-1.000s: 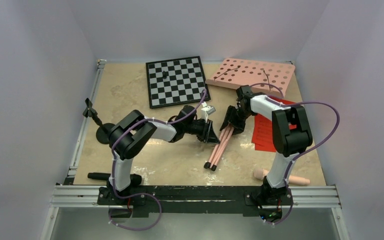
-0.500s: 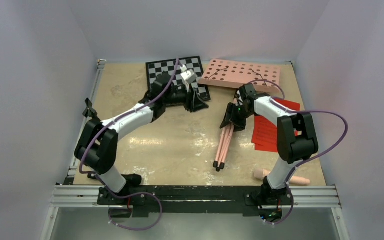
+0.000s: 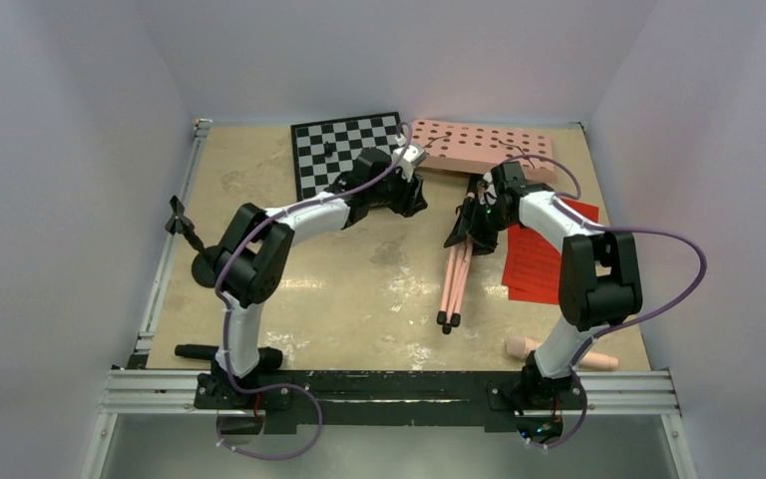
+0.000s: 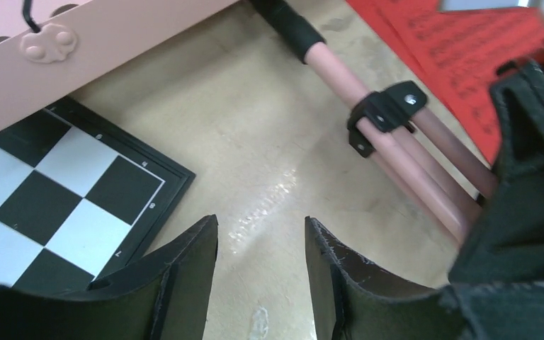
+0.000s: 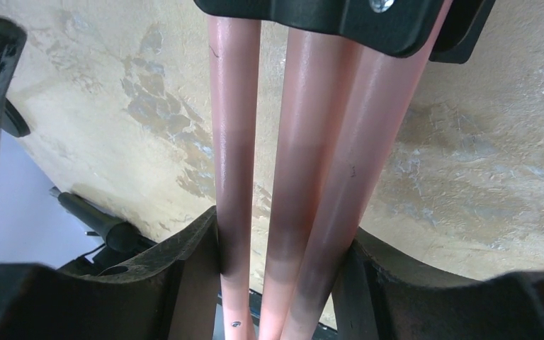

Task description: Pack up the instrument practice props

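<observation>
The pink music stand lies at the back of the table, its perforated desk (image 3: 484, 145) (image 4: 113, 35) by the far wall and its folded tripod legs (image 3: 454, 274) (image 4: 404, 159) pointing toward me. My right gripper (image 3: 466, 230) (image 5: 283, 241) is shut on the three legs (image 5: 290, 142), which fill the gap between its fingers. My left gripper (image 3: 417, 198) (image 4: 262, 227) hovers open over bare table between the chessboard corner and the legs, holding nothing. Red printed sheets (image 3: 539, 257) (image 4: 460, 42) lie right of the legs. A peach tube (image 3: 559, 354) lies at front right. The black peg stand (image 3: 204, 264) is at the left edge.
The black-and-white chessboard (image 3: 344, 150) (image 4: 57, 198) lies at back centre with a small dark piece on it, its corner close to my left fingers. A black bar (image 3: 229, 352) lies near the left arm's base. Walls enclose the table on three sides.
My left arm swung from the table's middle to the back and its jaws widened; it now sits beside the stand's desk. The right gripper shifted the legs rightward, and the desk tipped up.
</observation>
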{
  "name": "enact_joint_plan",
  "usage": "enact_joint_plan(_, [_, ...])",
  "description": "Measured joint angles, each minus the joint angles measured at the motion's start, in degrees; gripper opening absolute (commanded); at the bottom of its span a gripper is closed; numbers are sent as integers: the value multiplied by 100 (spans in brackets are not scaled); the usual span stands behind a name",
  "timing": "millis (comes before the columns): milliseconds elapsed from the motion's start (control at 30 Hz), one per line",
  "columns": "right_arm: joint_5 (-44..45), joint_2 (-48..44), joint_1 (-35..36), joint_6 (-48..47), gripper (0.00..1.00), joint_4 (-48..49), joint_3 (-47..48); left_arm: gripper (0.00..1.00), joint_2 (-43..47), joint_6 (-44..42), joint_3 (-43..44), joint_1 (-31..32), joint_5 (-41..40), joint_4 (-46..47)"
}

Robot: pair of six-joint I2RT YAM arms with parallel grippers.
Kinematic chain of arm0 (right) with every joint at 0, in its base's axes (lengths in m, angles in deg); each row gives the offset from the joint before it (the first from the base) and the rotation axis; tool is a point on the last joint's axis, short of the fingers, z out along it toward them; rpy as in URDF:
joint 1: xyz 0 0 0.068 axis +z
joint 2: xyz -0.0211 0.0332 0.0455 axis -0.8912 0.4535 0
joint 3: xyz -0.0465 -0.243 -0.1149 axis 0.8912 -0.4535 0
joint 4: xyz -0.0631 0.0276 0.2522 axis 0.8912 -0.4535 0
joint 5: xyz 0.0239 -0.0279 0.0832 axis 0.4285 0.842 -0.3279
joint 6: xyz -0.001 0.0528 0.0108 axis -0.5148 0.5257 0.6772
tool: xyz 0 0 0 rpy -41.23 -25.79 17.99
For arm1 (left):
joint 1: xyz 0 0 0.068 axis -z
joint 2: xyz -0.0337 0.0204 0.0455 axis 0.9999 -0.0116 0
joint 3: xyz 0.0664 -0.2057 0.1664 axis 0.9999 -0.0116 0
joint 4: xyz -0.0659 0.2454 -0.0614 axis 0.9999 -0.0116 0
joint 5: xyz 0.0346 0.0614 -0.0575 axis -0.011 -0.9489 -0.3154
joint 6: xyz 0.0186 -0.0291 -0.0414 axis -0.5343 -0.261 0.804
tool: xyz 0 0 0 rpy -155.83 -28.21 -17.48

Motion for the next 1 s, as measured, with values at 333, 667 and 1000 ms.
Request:
enact_joint_plan(333, [-116, 0, -20, 162, 0, 61, -2, 6, -339, 243, 693, 782, -2813, -98])
enact_joint_plan(667, [-142, 0, -20, 313, 0, 96, -2, 0, -863, 1403, 1325, 870, -2691, -494])
enact_joint_plan(1000, [-223, 0, -20, 448, 0, 136, -2, 0, -1458, 2946, 1915, 833, -2839, -1259])
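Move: The left hand is empty. The music stand's black sleeve, just below its desk, lies about 11 cm to its right, 5 cm ahead and some 5 cm lower. The leg collar is about 8 cm right and 1 cm ahead. The perforated desk's middle is some 12 cm ahead and 13 cm right, the chessboard's 10 cm ahead and 13 cm left. From the right hand, already gripping the folded legs, the sleeve is about 12 cm ahead and 1 cm right. The left hand travels about 5 cm to its right and some 3 cm forward towards the stand's black sleeve, its half-open fingers shutting on nothing on the way, and after a slight rise it sinks to finish nearly 5 cm lower. Meanwhile its wrist swings some 30 degrees counter-clockwise and tips down, so the closed fingertips point more forward, while the right hand keeps its grip on the bundled legs, holding them up almost in place. ##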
